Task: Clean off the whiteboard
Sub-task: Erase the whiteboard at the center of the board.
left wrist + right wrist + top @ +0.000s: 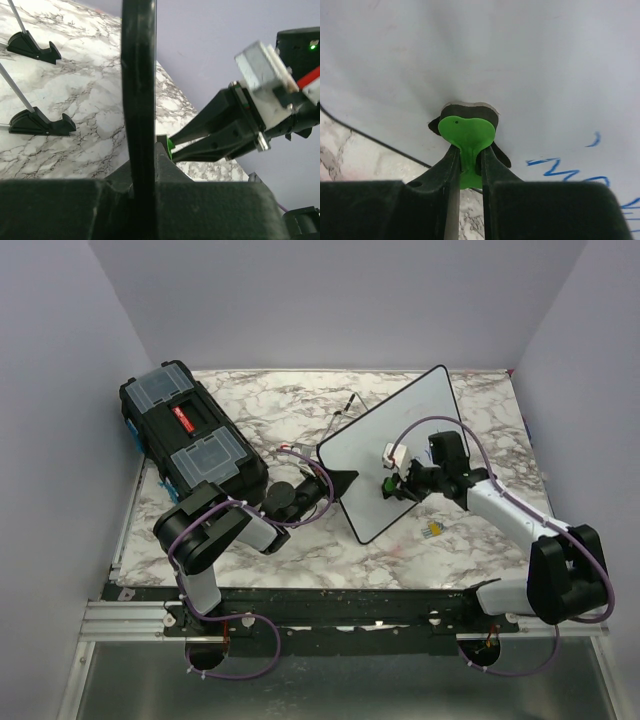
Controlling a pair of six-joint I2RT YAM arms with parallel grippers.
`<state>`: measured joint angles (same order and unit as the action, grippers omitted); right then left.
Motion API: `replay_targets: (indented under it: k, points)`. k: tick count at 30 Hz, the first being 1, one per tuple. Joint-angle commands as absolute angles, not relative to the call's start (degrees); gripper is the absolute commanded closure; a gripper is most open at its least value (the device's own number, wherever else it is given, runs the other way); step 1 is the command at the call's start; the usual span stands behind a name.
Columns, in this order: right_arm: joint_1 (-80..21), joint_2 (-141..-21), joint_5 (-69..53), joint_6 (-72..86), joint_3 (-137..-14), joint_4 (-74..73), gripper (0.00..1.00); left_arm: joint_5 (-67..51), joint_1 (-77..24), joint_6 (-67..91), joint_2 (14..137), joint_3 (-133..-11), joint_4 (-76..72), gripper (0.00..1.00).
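Note:
The whiteboard (365, 465) stands tilted on its edge in the middle of the table, its white face towards the right arm. My left gripper (335, 480) is shut on its black frame at the left edge (139, 100). My right gripper (395, 485) is shut on a green eraser (467, 132) and presses its dark pad against the board's face (520, 60). Blue handwriting (560, 167) lies just right of the eraser. In the left wrist view the right gripper (200, 142) and the green eraser (170, 146) show beyond the frame.
A black toolbox (190, 430) with clear lid trays lies at the back left. Two black feet (40, 124) on thin rods rest on the marble table behind the board. A small yellowish item (432, 530) lies on the table near the right arm. Walls close three sides.

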<state>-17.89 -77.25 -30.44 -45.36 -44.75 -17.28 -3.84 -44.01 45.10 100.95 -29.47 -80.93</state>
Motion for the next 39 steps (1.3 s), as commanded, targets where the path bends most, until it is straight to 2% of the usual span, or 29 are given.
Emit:
replay_targets:
  k: [1,6,9,15,22,30,39]
  points:
    - [-15.7,-78.2,-25.0,-38.1,-48.3,-8.4,0.99,-11.2,-46.0,47.8,100.1,-31.5,-90.8,1.00]
    - [-9.4,-80.5,-24.3,-38.5,-48.9,-8.8,0.99,-11.4,-46.0,48.0,100.2,-31.4,-91.1,1.00]
    - [-9.0,-80.3,-24.5,-41.9,-46.6,-10.1,0.99,-11.4,-46.0,48.1,100.5,-31.5,-91.2,1.00]
    - [-10.0,-80.7,-37.5,-49.2,-43.8,-18.5,0.99,-11.6,-46.0,48.3,101.0,-32.0,-91.2,1.00]
    - [-15.4,-79.2,-39.6,-45.8,-45.2,-15.4,0.99,-11.4,-46.0,48.4,101.1,-31.9,-91.2,1.00]
    - [-14.8,-77.5,-28.3,-35.6,-49.4,-5.0,0.99,-11.3,-46.0,48.1,100.6,-31.5,-91.2,1.00]
    - [-9.6,-78.8,-25.8,-39.3,-45.6,-6.2,0.99,-11.4,-46.0,47.9,100.4,-31.4,-91.2,1.00]
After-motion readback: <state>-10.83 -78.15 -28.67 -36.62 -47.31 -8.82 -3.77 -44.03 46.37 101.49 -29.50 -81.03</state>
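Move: The blue writing still left on the whiteboard lies roughly 6 cm ahead, 7 cm right and 1 cm above the right hand, which already holds the green eraser against the board. The board's lowest corner is about 12 cm back, 6 cm left and 8 cm down; the yellow brush on the table, some 9 cm back, 8 cm right and 8 cm down. From the left hand, the writing is around 5 cm ahead, 17 cm right and 7 cm lower. The green eraser, still pinched in the right fingers, is rubbed along the tilted whiteboard towards the remaining writing: about 7 cm forward-right and slightly up, most of the way back, then out again forward, right and up to much the same reach. The wrist swings some 15 degrees clockwise on each outward stroke and unwinds between. The left gripper stays put, keeping its pinch on the board's edge. ##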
